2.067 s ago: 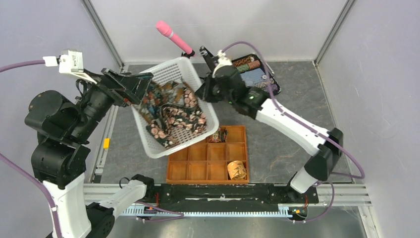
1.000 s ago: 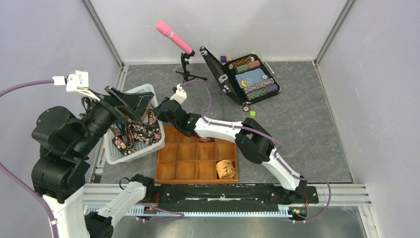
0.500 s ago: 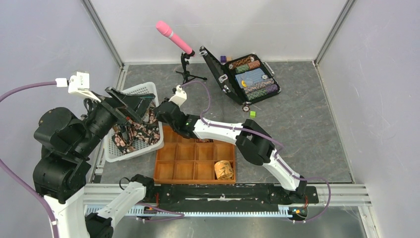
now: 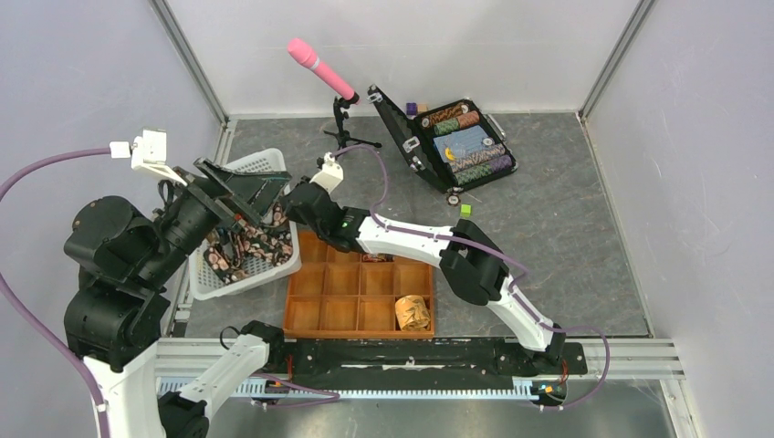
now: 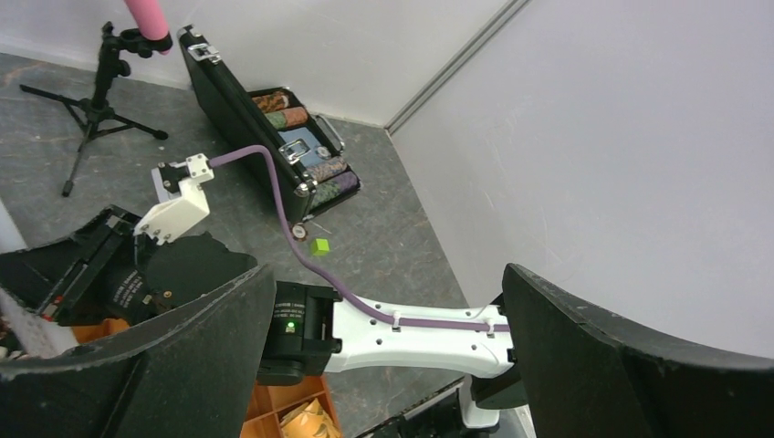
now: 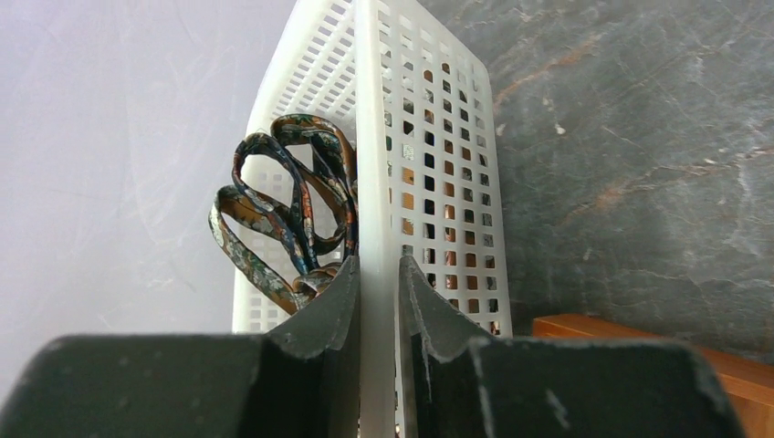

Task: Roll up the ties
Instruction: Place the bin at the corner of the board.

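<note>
Several dark floral ties (image 4: 239,248) lie tangled in a white mesh basket (image 4: 274,166) at the left of the table. In the right wrist view their loops (image 6: 285,212) rise behind the basket's wall (image 6: 438,182). My right gripper (image 4: 288,208) (image 6: 377,269) is shut on the basket's rim, one finger inside and one outside. My left gripper (image 4: 239,188) (image 5: 385,274) hovers over the basket, wide open and holding nothing. A tan-gold rolled tie (image 4: 413,313) (image 5: 306,422) sits in a near compartment of the orange tray (image 4: 324,315).
An open black case of poker chips (image 4: 461,141) (image 5: 297,146) lies at the back right. A pink microphone on a small stand (image 4: 339,119) stands behind the basket. A green cube (image 4: 465,210) (image 5: 319,246) lies loose on the grey floor.
The basket, held high and tilted over the middle two seconds ago, now sits low at the left, still gripped. Over the last second it and the tray slid slightly left.
</note>
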Tool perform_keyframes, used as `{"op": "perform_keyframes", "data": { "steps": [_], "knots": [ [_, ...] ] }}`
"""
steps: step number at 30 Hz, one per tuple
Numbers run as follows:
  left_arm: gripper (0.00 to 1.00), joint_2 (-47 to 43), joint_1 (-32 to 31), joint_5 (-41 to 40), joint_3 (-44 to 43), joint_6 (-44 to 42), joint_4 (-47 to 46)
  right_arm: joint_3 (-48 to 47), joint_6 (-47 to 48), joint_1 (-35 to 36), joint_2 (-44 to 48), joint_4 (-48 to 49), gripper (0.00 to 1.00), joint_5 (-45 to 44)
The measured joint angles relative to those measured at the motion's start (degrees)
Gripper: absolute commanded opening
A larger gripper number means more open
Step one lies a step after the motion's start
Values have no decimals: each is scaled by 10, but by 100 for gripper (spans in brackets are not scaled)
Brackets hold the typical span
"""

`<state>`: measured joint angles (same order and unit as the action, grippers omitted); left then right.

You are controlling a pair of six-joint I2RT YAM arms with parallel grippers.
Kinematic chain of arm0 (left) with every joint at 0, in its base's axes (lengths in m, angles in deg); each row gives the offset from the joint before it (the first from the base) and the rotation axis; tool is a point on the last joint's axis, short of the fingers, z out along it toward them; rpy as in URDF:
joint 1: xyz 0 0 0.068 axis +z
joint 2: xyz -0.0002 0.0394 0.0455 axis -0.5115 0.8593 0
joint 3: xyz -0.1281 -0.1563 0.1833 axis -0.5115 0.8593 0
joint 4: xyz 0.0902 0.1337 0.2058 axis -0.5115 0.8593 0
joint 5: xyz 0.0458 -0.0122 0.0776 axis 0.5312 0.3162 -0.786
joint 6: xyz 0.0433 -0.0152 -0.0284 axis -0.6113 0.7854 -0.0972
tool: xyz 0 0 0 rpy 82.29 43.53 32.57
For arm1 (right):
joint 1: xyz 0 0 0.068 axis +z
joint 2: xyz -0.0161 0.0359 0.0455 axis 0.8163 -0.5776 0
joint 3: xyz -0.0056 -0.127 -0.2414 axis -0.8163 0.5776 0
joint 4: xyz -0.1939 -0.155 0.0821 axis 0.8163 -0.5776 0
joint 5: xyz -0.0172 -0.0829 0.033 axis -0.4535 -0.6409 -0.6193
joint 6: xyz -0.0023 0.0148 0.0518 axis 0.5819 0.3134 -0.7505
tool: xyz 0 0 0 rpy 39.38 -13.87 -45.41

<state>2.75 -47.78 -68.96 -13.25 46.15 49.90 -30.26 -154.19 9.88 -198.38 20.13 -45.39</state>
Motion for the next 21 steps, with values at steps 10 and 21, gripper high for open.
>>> {"op": "perform_keyframes", "data": {
  "steps": [10,21],
  "knots": [
    [100,-3,0,17,6,26,-20,-45,-59,10,-28,68,0,0],
    [100,-27,0,17,49,38,-22,-50,-70,24,-121,113,1,-6]
  ]
}}
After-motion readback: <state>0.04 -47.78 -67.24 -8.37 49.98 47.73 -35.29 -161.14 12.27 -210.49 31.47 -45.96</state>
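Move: I hold the bin's near-right rim in my right hand, and its place is the clear table just left of the board: about 17 cm to my left, 4 cm back and 15 cm down. The board's far-left corner lies roughly 3 cm left and 2 cm back, some 16 cm below; the tripod stands about 20 cm ahead and 10 cm right. From my left hand, that place is some 13 cm ahead, 19 cm left and far below. Keeping my pinch on the bin's rim, I lift it about 3.5 cm with my right hand while starting left, away from the board's far-left corner. Then I swing on left, some 5 cm in all, and lower it quickly by about 8.5 cm towards the table. My wrist rolls left side up about 15 degrees on the way and eases partly back. ##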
